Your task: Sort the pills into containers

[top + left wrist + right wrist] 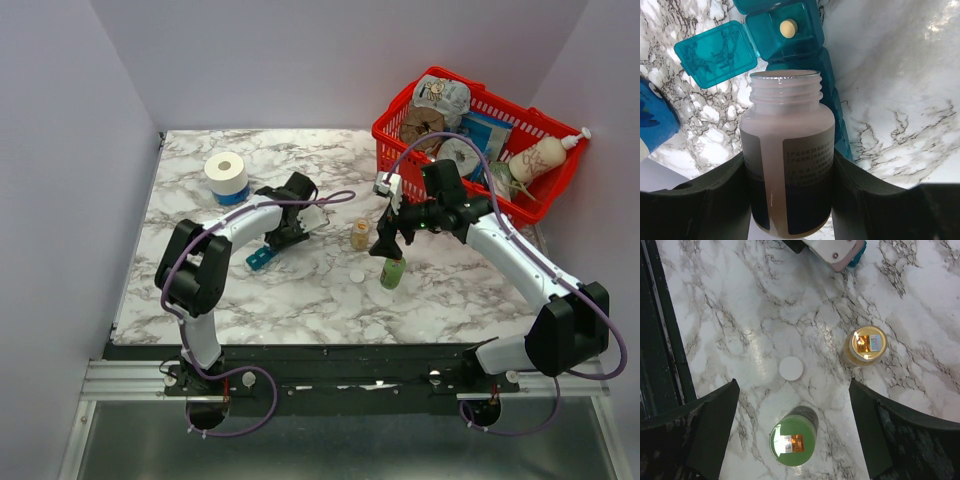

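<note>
My left gripper [790, 159] is shut on an uncapped white pill bottle [787, 115], whose mouth points at the teal containers [812, 42]. One compartment stands with its lid [715, 52] flipped open, and a single pale pill [788, 27] lies inside it. In the top view the left gripper [300, 215] hangs over the containers [262, 258]. My right gripper [793, 385] is open and empty, hovering above a green-capped bottle [794, 442]. An amber bottle [867, 345] and a loose white cap [791, 368] stand close by.
A red plastic basket [400, 130] full of groceries sits at the back right. A toilet paper roll [226, 175] on a blue base stands at the back left. Grey walls enclose the marble table [470, 290] on three sides.
</note>
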`<control>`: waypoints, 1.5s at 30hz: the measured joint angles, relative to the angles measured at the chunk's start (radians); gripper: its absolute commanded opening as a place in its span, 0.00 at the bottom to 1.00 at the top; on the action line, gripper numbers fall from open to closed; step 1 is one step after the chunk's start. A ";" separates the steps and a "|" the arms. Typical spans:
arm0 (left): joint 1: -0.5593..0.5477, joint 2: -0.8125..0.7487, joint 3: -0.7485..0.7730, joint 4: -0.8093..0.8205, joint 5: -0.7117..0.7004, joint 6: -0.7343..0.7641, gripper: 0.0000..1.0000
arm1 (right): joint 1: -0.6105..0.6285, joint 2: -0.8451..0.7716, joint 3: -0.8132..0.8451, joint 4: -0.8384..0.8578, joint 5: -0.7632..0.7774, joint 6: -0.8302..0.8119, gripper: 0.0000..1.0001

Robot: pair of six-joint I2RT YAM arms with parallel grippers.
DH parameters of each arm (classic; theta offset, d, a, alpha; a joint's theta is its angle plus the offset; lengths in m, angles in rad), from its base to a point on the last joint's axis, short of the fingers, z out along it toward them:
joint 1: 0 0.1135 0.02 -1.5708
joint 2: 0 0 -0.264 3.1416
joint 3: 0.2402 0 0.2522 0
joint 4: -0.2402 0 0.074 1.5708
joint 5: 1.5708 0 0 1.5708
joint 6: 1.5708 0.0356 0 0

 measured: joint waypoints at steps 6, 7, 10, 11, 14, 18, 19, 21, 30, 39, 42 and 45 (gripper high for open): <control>0.000 0.009 0.021 -0.003 -0.005 -0.007 0.00 | -0.004 0.000 0.000 0.000 0.000 0.000 1.00; 0.000 0.009 0.020 -0.003 -0.005 -0.007 0.00 | -0.004 0.000 0.000 0.000 0.000 0.000 1.00; 0.000 0.007 0.013 0.015 -0.004 -0.010 0.00 | -0.004 0.001 0.000 0.000 0.000 0.000 1.00; 0.000 0.004 0.005 0.024 -0.003 -0.011 0.00 | -0.005 0.001 0.000 0.000 -0.001 0.000 1.00; 0.000 -0.027 -0.047 0.070 0.008 -0.018 0.00 | -0.005 0.001 0.000 0.000 -0.001 0.000 1.00; 0.000 -0.114 -0.144 0.138 0.040 -0.034 0.00 | -0.005 0.002 0.000 0.000 -0.002 0.000 1.00; 0.000 -0.149 -0.172 0.164 0.049 -0.042 0.00 | -0.005 0.003 0.000 0.000 -0.002 0.000 1.00; 0.003 -0.223 -0.232 0.225 0.070 -0.058 0.00 | -0.005 0.005 0.000 0.000 -0.002 0.000 1.00; 0.068 -0.748 -0.624 0.639 0.286 -0.208 0.00 | -0.009 0.016 0.000 0.000 0.000 -0.001 1.00; 0.072 -1.170 -0.982 1.168 0.449 -0.486 0.00 | -0.012 0.046 -0.005 0.000 0.004 -0.001 1.00; 0.072 -1.191 -1.003 1.329 0.473 -0.574 0.00 | -0.012 0.064 -0.006 0.000 0.005 -0.002 1.00; 0.074 -1.170 -1.004 1.439 0.507 -0.636 0.00 | -0.012 0.075 -0.008 0.000 0.006 -0.002 1.00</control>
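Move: The open compartment of the teal pill box, one pill in it, lies about 5 cm ahead of the left hand, 5 cm right and 4 cm down; the paper roll is some 15 cm ahead and 12 cm left. From the right hand, the white cap is 6 cm left, level fore-and-aft, 18 cm down; the green bottle stands nearly underneath, 1 cm right, the amber bottle 10 cm ahead and 4 cm left. The white bottle, still gripped mouth-down by the left hand, dips barely at first, then is swung up and away from the pill box, rising about 23 cm while drawing back some 9 cm and going 5 cm right. The wrist rolls and tips up through nearly 100 degrees until the fingers point forward-right. Late on, the open right hand sinks about 3 cm towards the cap and green bottle. ##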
